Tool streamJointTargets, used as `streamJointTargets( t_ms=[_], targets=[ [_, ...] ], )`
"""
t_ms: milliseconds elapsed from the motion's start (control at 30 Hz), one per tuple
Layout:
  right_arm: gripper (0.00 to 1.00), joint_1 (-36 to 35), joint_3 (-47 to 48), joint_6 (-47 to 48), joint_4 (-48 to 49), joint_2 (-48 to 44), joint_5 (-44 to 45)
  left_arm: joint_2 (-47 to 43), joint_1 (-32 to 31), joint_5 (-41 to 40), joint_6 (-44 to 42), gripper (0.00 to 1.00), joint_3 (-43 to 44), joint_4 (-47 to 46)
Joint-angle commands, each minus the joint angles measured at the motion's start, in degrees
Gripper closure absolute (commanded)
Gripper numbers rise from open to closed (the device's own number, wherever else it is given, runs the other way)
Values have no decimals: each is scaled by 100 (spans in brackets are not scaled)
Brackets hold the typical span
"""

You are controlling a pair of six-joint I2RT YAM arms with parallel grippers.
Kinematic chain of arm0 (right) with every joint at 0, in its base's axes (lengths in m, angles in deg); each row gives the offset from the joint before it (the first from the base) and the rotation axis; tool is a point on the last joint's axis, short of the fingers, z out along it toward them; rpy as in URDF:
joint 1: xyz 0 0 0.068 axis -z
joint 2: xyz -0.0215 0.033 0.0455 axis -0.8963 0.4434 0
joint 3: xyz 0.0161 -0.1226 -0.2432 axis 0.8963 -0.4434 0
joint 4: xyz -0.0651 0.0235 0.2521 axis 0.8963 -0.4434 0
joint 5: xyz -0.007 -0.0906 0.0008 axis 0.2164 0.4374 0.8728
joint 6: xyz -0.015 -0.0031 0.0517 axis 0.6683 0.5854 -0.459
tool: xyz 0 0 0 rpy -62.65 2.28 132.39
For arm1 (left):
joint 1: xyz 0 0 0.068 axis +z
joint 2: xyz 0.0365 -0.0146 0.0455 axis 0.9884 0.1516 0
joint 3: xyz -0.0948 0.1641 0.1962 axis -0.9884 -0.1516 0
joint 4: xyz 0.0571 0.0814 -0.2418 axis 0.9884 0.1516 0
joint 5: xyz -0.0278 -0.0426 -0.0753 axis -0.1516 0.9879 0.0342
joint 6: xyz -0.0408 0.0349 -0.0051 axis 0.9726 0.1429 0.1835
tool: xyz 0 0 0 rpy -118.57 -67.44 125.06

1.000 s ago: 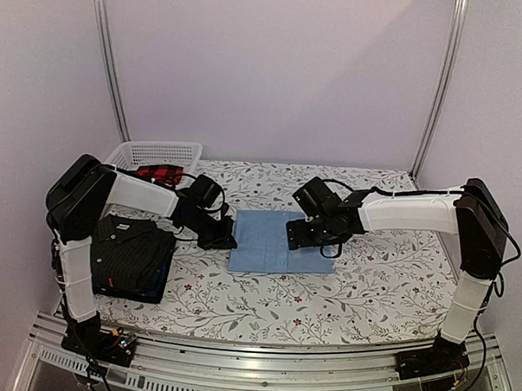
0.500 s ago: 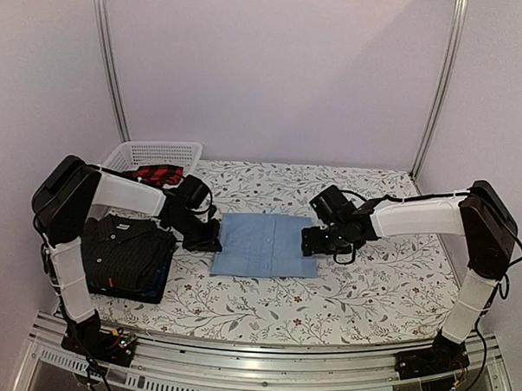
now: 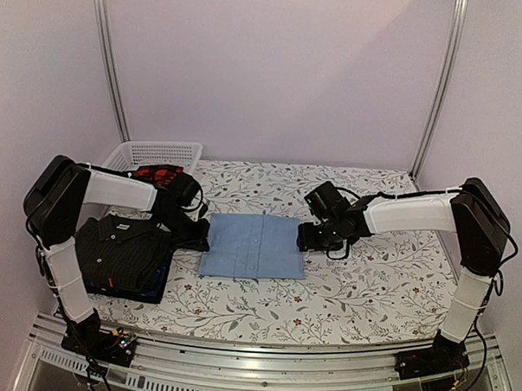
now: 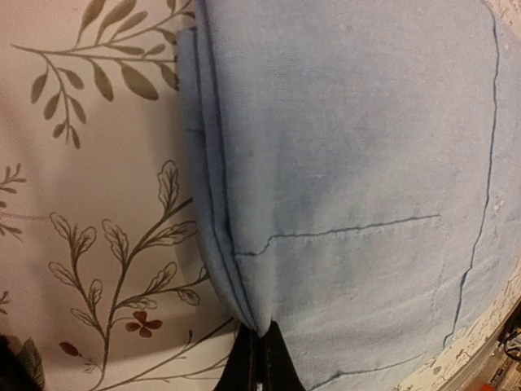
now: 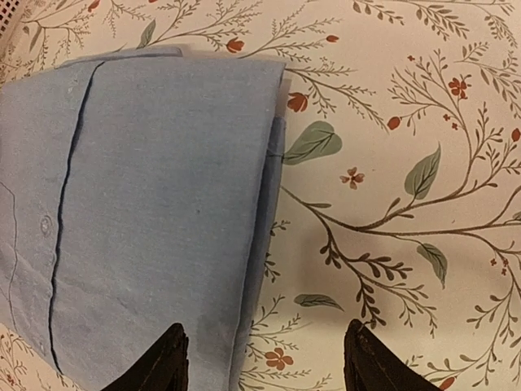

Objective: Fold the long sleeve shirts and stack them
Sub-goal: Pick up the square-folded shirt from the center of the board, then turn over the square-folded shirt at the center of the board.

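Observation:
A folded light blue shirt (image 3: pixel 252 245) lies flat in the middle of the table. My left gripper (image 3: pixel 198 238) is shut on the fold at its left edge, which bunches between the black fingertips in the left wrist view (image 4: pixel 259 346). My right gripper (image 3: pixel 304 238) stands open over the shirt's right edge (image 5: pixel 264 244); one finger (image 5: pixel 167 366) is above the cloth, the other (image 5: pixel 370 362) above the tablecloth, and nothing is pinched. At the left, the black pinstriped shirt (image 3: pixel 124 250) lies folded on a dark navy shirt (image 3: pixel 157 284).
A white lattice basket (image 3: pixel 155 152) with a red plaid cloth (image 3: pixel 158 173) in it stands at the back left. The floral tablecloth (image 3: pixel 379 279) covers the table. Metal posts rise at both back corners.
The light blue shirt has slid left toward the dark stack, held at its edge by my left gripper. My right gripper stayed near the shirt's right edge and its jaws narrowed somewhat.

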Motion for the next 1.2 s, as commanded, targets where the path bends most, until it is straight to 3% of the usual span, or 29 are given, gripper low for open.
streamJointTargets(
  t_ms=[0, 167, 567, 833, 1167],
  targets=[
    [39, -1, 338, 112, 95, 456, -203, -309, 103, 15, -289, 100, 225, 294],
    [53, -4, 410, 99, 1, 787, -180, -485, 171, 42, -377, 100, 336, 455],
    [63, -53, 592, 127, -147, 650, -66, -743, 282, 150, -581, 100, 612, 701],
    [89, -62, 869, 107, -180, 632, -227, -879, 327, 206, -675, 100, 753, 873],
    [96, -102, 984, -26, 203, 1295, -816, -1012, 334, 366, -794, 100, 1009, 1107]
  ],
)
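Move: The left gripper already has the blue folded shirt pinched by its left edge, near the table; the shirt's middle lies about 13 cm to its right, level fore and aft. The dark shirt stack sits roughly 24 cm to that hand's left and 6 cm back, the white basket some 16 cm left and 19 cm ahead. From the open right gripper the shirt's middle is about 15 cm left and 4 cm down, its right edge only a centimetre or so left. Keep the left fingers shut on the shirt's left edge and raise them about 8 cm, easing slightly forward. Meanwhile dip the open right gripper roughly 3.5 cm down to the shirt's right edge, pause, then rise a little and follow left while closing the fingers almost shut at that edge, ending about 4 cm farther left with a slight dip. ##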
